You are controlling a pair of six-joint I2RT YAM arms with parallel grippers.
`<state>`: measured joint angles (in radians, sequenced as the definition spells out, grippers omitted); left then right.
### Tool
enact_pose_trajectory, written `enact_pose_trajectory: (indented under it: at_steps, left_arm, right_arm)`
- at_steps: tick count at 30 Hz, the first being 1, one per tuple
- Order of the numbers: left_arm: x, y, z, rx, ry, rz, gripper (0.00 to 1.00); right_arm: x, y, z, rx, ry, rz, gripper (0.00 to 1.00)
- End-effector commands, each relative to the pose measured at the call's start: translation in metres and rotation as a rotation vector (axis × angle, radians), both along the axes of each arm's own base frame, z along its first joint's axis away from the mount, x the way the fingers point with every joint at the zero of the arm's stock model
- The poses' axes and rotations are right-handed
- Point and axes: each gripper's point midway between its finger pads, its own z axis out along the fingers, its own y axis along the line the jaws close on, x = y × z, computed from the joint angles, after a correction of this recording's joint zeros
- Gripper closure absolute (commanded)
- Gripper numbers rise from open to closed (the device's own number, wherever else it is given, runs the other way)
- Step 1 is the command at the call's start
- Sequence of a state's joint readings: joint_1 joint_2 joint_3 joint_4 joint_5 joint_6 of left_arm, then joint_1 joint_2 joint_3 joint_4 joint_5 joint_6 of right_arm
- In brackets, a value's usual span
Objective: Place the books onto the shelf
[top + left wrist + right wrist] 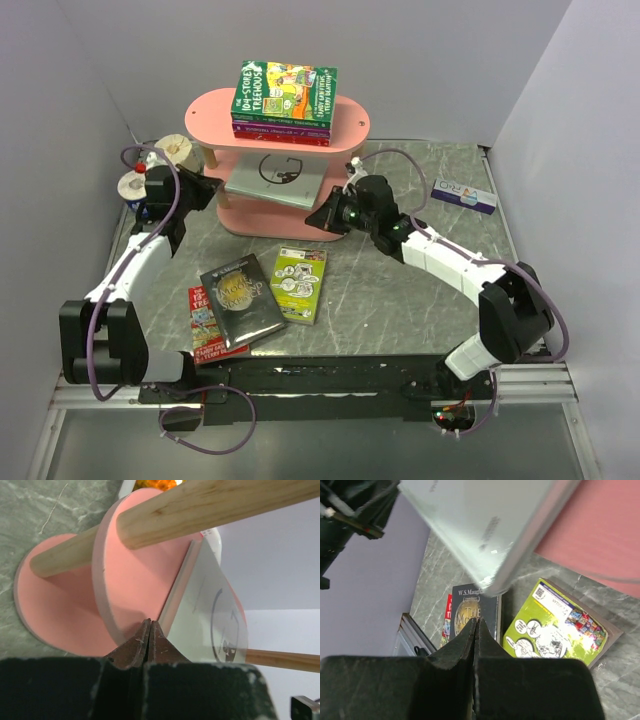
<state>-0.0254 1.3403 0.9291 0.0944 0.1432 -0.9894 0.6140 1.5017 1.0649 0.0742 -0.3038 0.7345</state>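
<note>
The pink shelf (345,128) stands at the back of the table. On its top board lies a stack of three books, the green-covered one (285,88) uppermost. A grey book with a big "G" (272,178) lies on the middle board, sticking out at the front. On the table lie a dark book (240,298), a lime-green book (300,283) and a red book (205,328) partly under the dark one. My left gripper (211,189) is shut and empty at the shelf's left end (125,585), beside the grey book (207,610). My right gripper (322,218) is shut and empty, just under the grey book's corner (485,525).
Two pale rolls (180,150) (132,185) sit at the back left beside the shelf. A small white-and-blue flat box (463,195) lies at the right. Walls close in the table on three sides. A wooden post (200,505) crosses the left wrist view.
</note>
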Motion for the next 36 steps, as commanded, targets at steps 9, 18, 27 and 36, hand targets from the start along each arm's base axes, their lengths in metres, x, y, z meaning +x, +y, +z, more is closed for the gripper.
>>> enact_pose_trajectory:
  at_steps: [9, 18, 27, 36]
  left_arm:
    - [0.02, -0.017, 0.032, -0.057, -0.104, -0.094, 0.98]
    - [0.015, -0.024, 0.022, -0.082, -0.095, -0.131, 0.98]
    - [0.008, -0.029, 0.02, -0.095, -0.099, -0.153, 0.99]
    - [0.022, -0.007, 0.044, -0.039, -0.101, -0.057, 0.96]
  right_arm:
    - [0.043, -0.016, 0.037, 0.088, -0.055, -0.061, 1.0]
    - [0.05, -0.02, 0.038, 0.094, -0.053, -0.075, 1.0]
    - [0.062, -0.021, 0.043, 0.1, -0.047, -0.09, 1.0]
    - [0.07, -0.028, 0.043, 0.093, -0.043, -0.109, 1.0]
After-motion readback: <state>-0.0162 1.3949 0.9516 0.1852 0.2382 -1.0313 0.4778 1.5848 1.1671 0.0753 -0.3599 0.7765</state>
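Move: The grey book lies skewed on the middle shelf, its middle about 11 cm ahead and 7 cm left of my right hand, roughly level with it; from my left hand it is some 14 cm to the right and 1 cm ahead. From my right hand, the stacked books are about 12 cm ahead, 6 cm left and 18 cm up. On the table 21 cm below it, the yellow-green book lies 6 cm back and 3 cm left, the black book 11 cm back and 18 cm left. With fingers shut, I drive my right hand about 5 cm forward and 3 cm to the right, rising slightly, until its tips meet the near right corner of the grey book. My left hand, also shut, works at the book's left edge, nudging some 2 cm right and forward while turning slightly clockwise, then easing back a little. ##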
